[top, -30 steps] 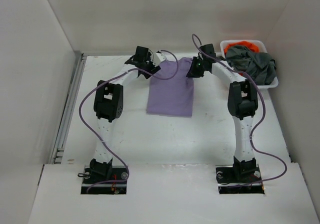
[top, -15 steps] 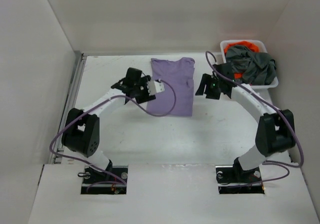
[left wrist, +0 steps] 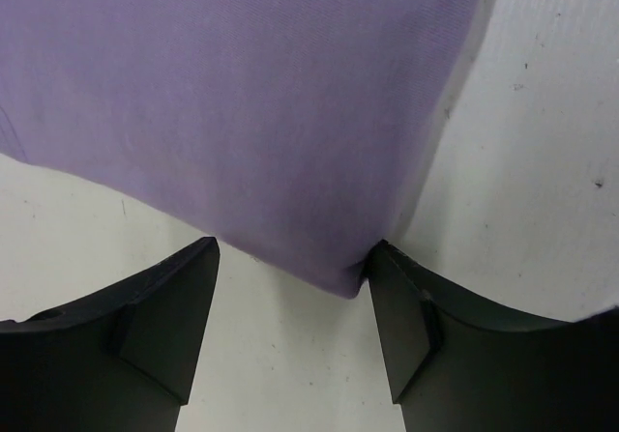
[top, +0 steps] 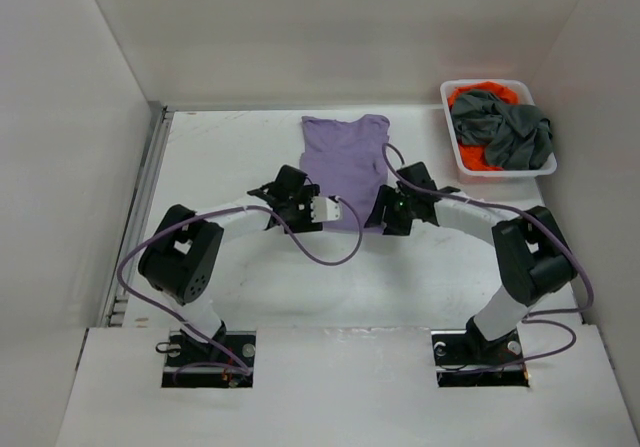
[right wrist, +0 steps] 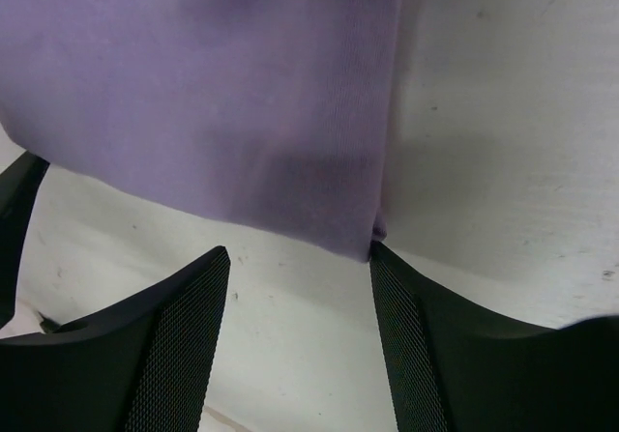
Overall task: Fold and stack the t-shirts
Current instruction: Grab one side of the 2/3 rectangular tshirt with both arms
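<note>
The lavender t-shirt [top: 345, 157] lies flat on the table as a broad rectangle, only a little longer than wide, its collar end at the far side. My left gripper [top: 308, 210] stands open at its near left corner. In the left wrist view that gripper [left wrist: 292, 258] has the shirt's [left wrist: 242, 94] corner just touching the right finger. My right gripper [top: 385, 212] stands open at the near right corner. In the right wrist view this gripper [right wrist: 298, 258] has the cloth's [right wrist: 222, 84] corner against its right finger. A dark grey t-shirt [top: 512, 129] and an orange t-shirt [top: 478, 157] lie crumpled in the basket.
The white basket [top: 495, 84] stands at the table's back right corner. White walls close in the table at the left, back and right. Purple cables loop from both arms over the near part of the table.
Both arms have drawn back from the shirt's far end to its near end. The right gripper has opened and let go of the cloth. The shirt now lies stretched out flat.
</note>
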### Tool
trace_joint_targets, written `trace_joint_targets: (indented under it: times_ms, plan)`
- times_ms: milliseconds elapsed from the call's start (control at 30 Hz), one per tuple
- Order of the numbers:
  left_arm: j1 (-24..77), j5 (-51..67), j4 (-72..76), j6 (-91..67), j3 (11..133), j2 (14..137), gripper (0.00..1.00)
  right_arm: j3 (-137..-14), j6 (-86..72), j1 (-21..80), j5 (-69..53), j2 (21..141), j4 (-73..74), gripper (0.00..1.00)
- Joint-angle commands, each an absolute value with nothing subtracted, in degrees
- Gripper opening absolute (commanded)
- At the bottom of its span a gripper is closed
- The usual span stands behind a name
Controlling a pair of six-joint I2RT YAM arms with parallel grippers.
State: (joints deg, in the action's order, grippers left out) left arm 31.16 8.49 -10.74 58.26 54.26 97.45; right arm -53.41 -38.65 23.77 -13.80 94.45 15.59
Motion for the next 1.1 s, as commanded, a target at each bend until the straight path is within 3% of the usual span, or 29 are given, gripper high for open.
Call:
trace_joint_targets:
  times_ms: [0,133,233,400,500,567,800,1067]
  plan:
    - [32.2,7.7,-7.4,60.8,54.2,99.4,0.61,-51.4,-43.0,24.4,-14.4,95.4,10.8,0.64]
    - [33.0,7.7,-7.6,60.3,53.4,100.5,0.54,-50.7,-43.6,24.6,-14.5,96.5,10.7,0.63]
    - [33.1,7.7,-7.6,59.3,53.6,101.4,0.39,-51.7,-43.4,24.6,-14.5,98.0,10.6,0.56]
    - [32.6,7.1,-8.1,57.2,54.3,101.5,0.16,-52.9,-42.5,23.4,-13.6,99.3,10.5,0.3]
    - [32.4,6.9,-8.9,56.9,53.6,100.6,0.1,-53.0,-41.6,22.9,-13.4,99.1,10.8,0.09]
    - [32.6,6.7,-9.8,56.6,53.0,99.6,0.07,-52.7,-41.4,23.2,-13.4,98.4,10.8,0.0]
    - [34.3,5.7,-16.7,53.6,49.0,91.5,0.04,-45.9,-42.4,26.2,-14.1,89.3,12.2,0.0]
    - [43.9,3.9,-33.8,46.0,41.9,74.3,0.04,-33.9,-52.5,43.2,-12.1,69.6,17.5,0.0]
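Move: The purple t-shirt's near-left corner sits between the left gripper's open fingers, some 2 cm back and 1 cm right of the hand point and 2 cm below it. Its near-right corner is about 2 cm right of the right hand point, level fore and aft and 3 cm below. From the right hand, the shirt's far edge is about 31 cm ahead and 9 cm left, and the bin about 27 cm ahead and 25 cm right. Lower both open grippers over the shirt's near corners, the left by 1 cm and the right by a good 2 cm, and shut the fingers to pinch a corner in each. Then draw both hands back together towards the bases, about 10 cm and speeding up, keeping the pinch, the right hand rising some 3 cm and drifting left as it comes. ##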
